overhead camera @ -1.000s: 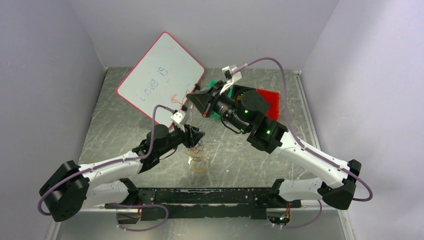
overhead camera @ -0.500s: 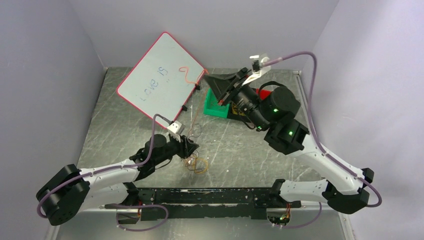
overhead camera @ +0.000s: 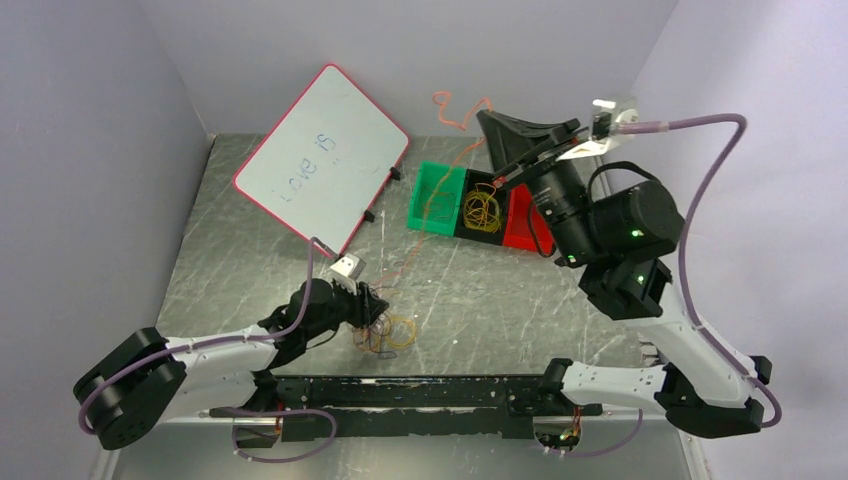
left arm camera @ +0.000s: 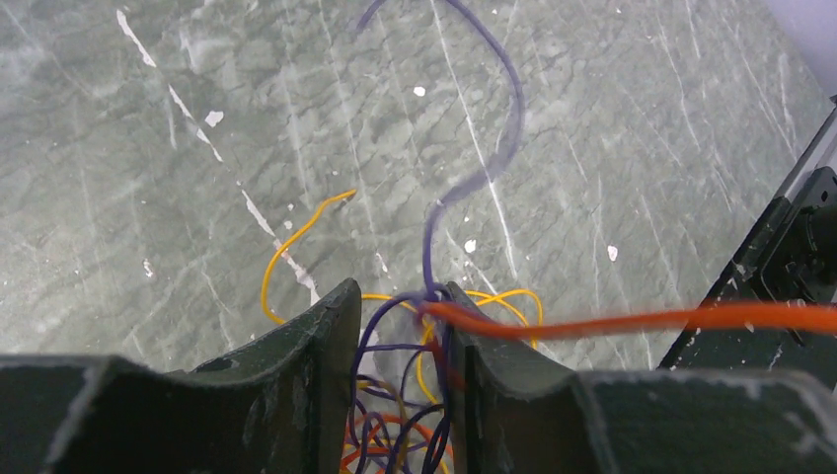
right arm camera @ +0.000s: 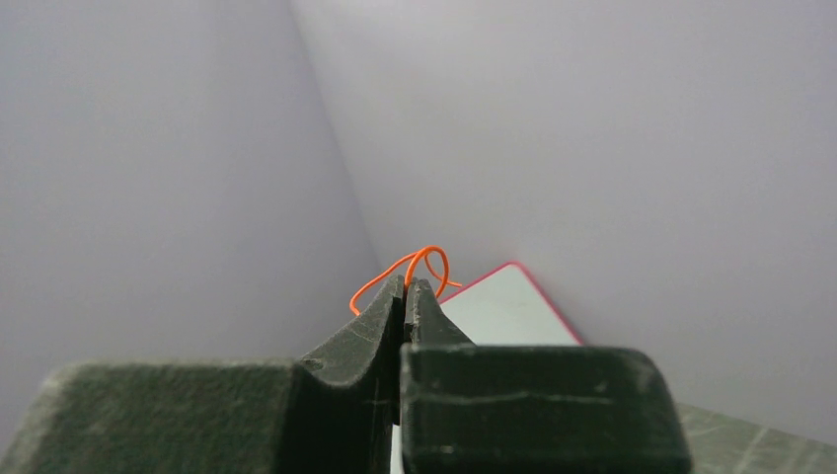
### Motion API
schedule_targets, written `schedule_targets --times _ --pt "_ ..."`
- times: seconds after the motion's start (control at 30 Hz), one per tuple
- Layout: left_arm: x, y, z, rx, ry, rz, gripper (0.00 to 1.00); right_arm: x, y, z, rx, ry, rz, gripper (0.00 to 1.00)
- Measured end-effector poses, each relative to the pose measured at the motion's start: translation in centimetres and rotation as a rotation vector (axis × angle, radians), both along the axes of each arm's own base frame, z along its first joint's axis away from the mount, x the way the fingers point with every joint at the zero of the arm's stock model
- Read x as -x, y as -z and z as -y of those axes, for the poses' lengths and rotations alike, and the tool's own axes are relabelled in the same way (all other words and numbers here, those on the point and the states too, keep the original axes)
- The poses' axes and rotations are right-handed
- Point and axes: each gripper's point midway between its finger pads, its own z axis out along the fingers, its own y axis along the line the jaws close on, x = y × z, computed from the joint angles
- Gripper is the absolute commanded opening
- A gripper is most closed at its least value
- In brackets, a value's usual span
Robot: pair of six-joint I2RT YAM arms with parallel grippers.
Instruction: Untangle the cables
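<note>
The cables (overhead camera: pixel 392 332) lie as a small tangle of orange, yellow and purple loops on the table near the front. My left gripper (overhead camera: pixel 373 318) is low over them. In the left wrist view its jaws (left arm camera: pixel 403 291) straddle the tangle (left arm camera: pixel 380 348), pressing on the purple and orange loops between them. One orange cable (overhead camera: pixel 432 195) runs taut from the tangle up to my right gripper (overhead camera: pixel 487 117), which is raised high at the back. The right gripper (right arm camera: pixel 407 284) is shut on that cable's curled end (right arm camera: pixel 426 253). The same cable (left arm camera: pixel 642 320) leaves the left jaws to the right.
A three-part bin in green (overhead camera: pixel 428 214), black and red (overhead camera: pixel 522 222) stands at the back centre, a coil of yellow cables (overhead camera: pixel 483 207) in its middle part. A pink-edged whiteboard (overhead camera: pixel 320 155) leans at the back left. The black rail (overhead camera: pixel 420 392) runs along the near edge.
My right gripper has risen and swung right and back with the orange cable, drawing it out long. My left gripper has shifted slightly toward the near edge and narrowed on the tangle.
</note>
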Motion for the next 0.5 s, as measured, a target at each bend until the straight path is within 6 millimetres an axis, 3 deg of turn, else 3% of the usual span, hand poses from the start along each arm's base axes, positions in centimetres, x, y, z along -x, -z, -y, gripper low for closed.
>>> schedule_targets --times 0.5 --pt "0.3 1.3 -0.9 -0.018 -0.032 -0.028 0.41 1.0 -4.9 9.1 -0.046 0.289 0.105 0.00"
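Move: The cable tangle lies just under the left hand, about 3 cm back, 1 cm right and some 5 cm lower. From the high right hand, which already grips the orange cable, it is about 14 cm left, 5 cm back and 56 cm below. At that lower level the black box stands about 24 cm ahead and 9 cm right of the right hand, the red box 23 cm ahead and 20 cm right. The orange cable, still pinched in the right hand's shut fingers, is drawn on away from the tangle, about 9 cm to the right and some 5 cm up, while that wrist swings roughly 15 degrees clockwise and tips slightly upward. The left hand stays low with the cables between its part-open fingers, sinking only about a centimetre. ##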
